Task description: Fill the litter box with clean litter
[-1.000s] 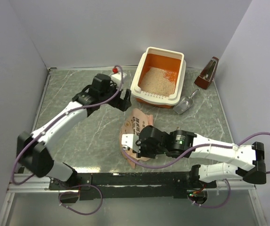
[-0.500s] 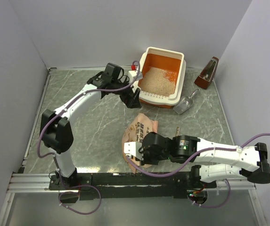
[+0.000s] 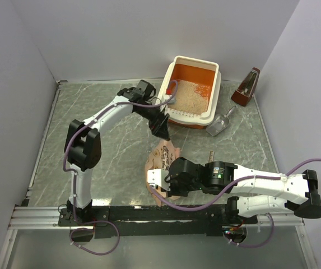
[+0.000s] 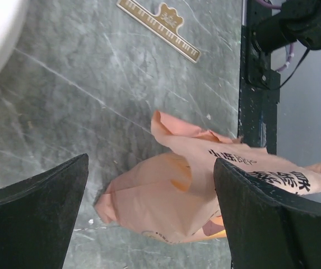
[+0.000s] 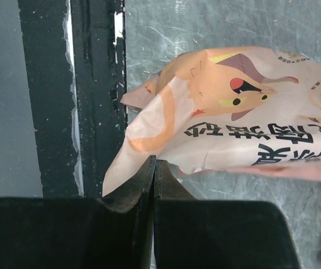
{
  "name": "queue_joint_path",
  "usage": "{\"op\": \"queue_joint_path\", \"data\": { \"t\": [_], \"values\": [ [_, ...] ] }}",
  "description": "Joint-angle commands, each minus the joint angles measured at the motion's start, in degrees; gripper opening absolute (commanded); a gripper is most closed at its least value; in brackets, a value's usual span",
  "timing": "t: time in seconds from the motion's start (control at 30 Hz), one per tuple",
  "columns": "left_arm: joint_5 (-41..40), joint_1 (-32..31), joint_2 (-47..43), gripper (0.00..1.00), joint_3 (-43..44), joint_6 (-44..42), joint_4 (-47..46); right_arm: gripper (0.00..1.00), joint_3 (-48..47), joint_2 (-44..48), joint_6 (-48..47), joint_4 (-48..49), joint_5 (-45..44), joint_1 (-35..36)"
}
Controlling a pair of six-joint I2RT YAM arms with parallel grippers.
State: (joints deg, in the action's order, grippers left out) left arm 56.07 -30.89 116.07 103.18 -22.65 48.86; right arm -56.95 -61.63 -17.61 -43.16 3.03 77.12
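Observation:
The litter box (image 3: 216, 78) stands at the back, cream outside and orange inside, with pale beige clean litter (image 3: 187, 96) spread over most of its floor. A peach-pink cat-print bag (image 3: 164, 154) lies on the table in front of it. My left gripper (image 3: 163, 132) is open and hangs just above the bag's far end. In the left wrist view the bag (image 4: 171, 196) lies between its wide-spread fingers (image 4: 37, 213). My right gripper (image 3: 156, 182) is shut on the bag's near edge. In the right wrist view the jaws (image 5: 154, 162) pinch the bag (image 5: 233, 106).
A clear plastic scoop (image 3: 221, 123) lies right of the box and a brown metronome (image 3: 246, 87) stands at the back right. A patterned ruler strip (image 4: 160, 22) lies on the table right of the bag. The black base rail (image 5: 93, 84) runs along the near edge.
My left arm has swung right, from left of the litter box to above the bag's far end. My right gripper drew the bag slightly nearer, then held still.

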Motion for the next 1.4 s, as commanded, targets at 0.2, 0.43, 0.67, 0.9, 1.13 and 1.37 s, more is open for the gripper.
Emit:
{"op": "queue_joint_path", "data": {
  "t": [0.2, 0.43, 0.67, 0.9, 1.13, 1.37],
  "values": [
    [2.28, -4.53, 0.91, 0.97, 2.56, -3.45, 3.52, 0.00, 0.26, -0.42, 0.82, 1.67, 2.60, 1.01],
    [2.90, -4.88, 0.82, 0.97, 1.68, -4.41, 4.92, 0.00, 0.35, -0.69, 1.17, 1.85, 1.54, 1.01],
    [3.43, -5.05, 0.21, 0.80, 0.36, -4.51, 5.54, 0.00, 0.26, 0.19, 1.70, 1.76, 0.49, 1.10],
    [1.23, -5.05, -1.55, 0.01, -1.04, -2.31, 3.61, 0.00, 0.35, 0.72, 2.31, 2.11, -0.74, 1.01],
    [-0.26, -2.25, -8.65, 0.01, -5.26, 1.11, -3.23, 0.00, -0.36, 1.94, 4.07, 3.34, -2.85, 1.10],
    [-7.63, 3.99, -28.16, 0.01, -28.44, 15.87, -35.20, 0.43, -2.02, 4.58, 7.67, 10.54, -21.80, -0.21]
  ]
}}
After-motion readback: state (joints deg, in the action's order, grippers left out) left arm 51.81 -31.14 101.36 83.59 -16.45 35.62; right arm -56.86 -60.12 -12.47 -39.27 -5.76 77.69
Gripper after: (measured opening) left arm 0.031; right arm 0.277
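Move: The far end of the litter bag, its edge held up off the table, lies about 5 cm back of the open left hand, 2 cm to its right and 2 cm lower. From that hand, the litter box is some 20 cm ahead and 12 cm to the right, the scoop 9 cm ahead and 26 cm right. The right hand already pinches the bag's near end; the far end is roughly 19 cm ahead of it, 1 cm left and 2 cm lower. The left fingers shut on the raised edge at the bag's far end, after the open hand has come about 4 cm back and 2 cm right onto it; keeping that pinch, the hand then draws off some 4 cm to the left, a little forward and up. The right hand nearly holds still on the near end, then at the last rises and goes forward about 2 cm as its fingers start to open. ##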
